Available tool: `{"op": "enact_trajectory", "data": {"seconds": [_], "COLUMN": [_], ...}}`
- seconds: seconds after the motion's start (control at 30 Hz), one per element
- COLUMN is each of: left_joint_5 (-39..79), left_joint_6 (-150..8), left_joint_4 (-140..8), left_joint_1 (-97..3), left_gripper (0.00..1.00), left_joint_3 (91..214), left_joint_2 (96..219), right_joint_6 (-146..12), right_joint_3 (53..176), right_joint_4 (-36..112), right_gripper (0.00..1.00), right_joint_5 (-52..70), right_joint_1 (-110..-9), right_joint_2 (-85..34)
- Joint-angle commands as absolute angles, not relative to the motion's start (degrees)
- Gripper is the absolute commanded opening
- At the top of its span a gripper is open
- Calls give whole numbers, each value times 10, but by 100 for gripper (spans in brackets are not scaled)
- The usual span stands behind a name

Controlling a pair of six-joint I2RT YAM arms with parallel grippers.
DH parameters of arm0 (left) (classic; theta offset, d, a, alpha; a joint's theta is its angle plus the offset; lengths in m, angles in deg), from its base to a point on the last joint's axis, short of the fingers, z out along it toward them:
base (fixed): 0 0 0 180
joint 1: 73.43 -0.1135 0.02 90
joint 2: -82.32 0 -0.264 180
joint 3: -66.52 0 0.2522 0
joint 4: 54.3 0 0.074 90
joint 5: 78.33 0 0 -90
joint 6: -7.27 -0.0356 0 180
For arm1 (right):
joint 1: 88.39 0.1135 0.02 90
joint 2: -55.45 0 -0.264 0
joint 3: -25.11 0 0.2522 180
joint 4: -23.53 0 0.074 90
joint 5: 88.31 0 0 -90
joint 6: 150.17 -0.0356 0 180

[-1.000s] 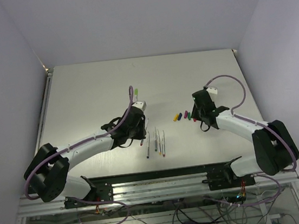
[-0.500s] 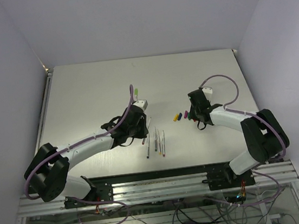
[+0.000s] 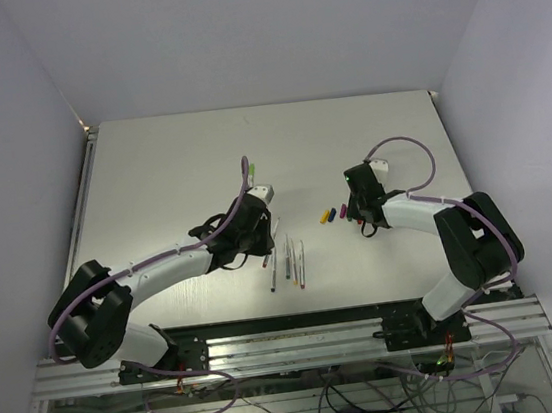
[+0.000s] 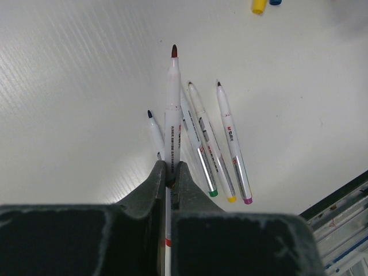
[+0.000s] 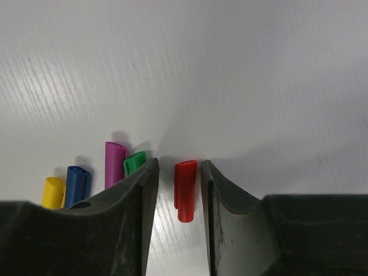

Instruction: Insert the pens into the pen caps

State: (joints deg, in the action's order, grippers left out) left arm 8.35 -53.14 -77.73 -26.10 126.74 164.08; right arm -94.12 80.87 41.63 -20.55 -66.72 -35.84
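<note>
My left gripper [image 4: 171,172] is shut on a white pen with a red tip [image 4: 172,109], which points away from the wrist camera above the table. Beneath it lie the other pens: a dark-tipped one [image 4: 154,131] and three side by side with green [image 4: 195,144], yellow [image 4: 208,144] and pink [image 4: 233,149] ends. My right gripper [image 5: 179,172] stands open, low over the table, with the red pen cap [image 5: 185,190] lying between its fingers and a gap on each side. Left of it lie the green [image 5: 134,163], purple [image 5: 115,161], blue [image 5: 76,184] and yellow [image 5: 53,191] caps.
From above, the loose pens [image 3: 288,260] lie near the table's front edge, between the two arms. The row of caps [image 3: 329,215] sits just left of my right gripper [image 3: 361,218]. My left gripper [image 3: 257,231] hovers left of the pens. The table's near edge rail [image 3: 290,318] runs close in front of them.
My right gripper has shifted a little left and back toward the caps, and its jaws have narrowed slightly. The left arm holds nearly still with its pen.
</note>
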Motion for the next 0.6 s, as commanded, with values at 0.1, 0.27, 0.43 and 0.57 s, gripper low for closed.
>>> {"op": "enact_trajectory", "data": {"seconds": [0.1, 0.27, 0.43, 0.57], "left_joint_5": [100, 101, 109, 117], "left_joint_6": [-533, -534, -534, -541], "left_joint_4": [-762, -759, -748, -732], "left_joint_1": [-265, -265, -265, -265], "left_gripper": [7, 7, 7, 7], "left_joint_3": [1289, 1288, 1284, 1282], "left_joint_2": [1649, 1648, 1648, 1646], "right_joint_6": [-961, -970, -964, -952], "right_joint_3": [785, 774, 772, 779], "right_joint_4": [425, 448, 458, 461], "right_gripper": [28, 0, 0, 0], "right_joint_5": [-187, -195, -210, -227], "right_joint_1": [-672, -673, -673, -673], "right_joint_2": [-362, -345, -313, -267]}}
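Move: The red cap lies directly at the right hand's fingertips, between the open pads and no more than about 1 cm below them. From the right hand, the green cap is about 3 cm to the left and 1 cm farther out, the magenta one roughly 4 cm left and 2 cm ahead, the blue one some 8 cm left and 1 cm ahead. From the left hand, the red cap lies about 25 cm right, 4 cm ahead and 7 cm below. The red cap is pinched between the right hand's fingertips as they close from about a third open to nearly shut, the hand all but still at table level. With that grip kept, the right hand then starts back towards its base, about 2 cm, and slightly to the right, away from the green and magenta caps, barely rising. ##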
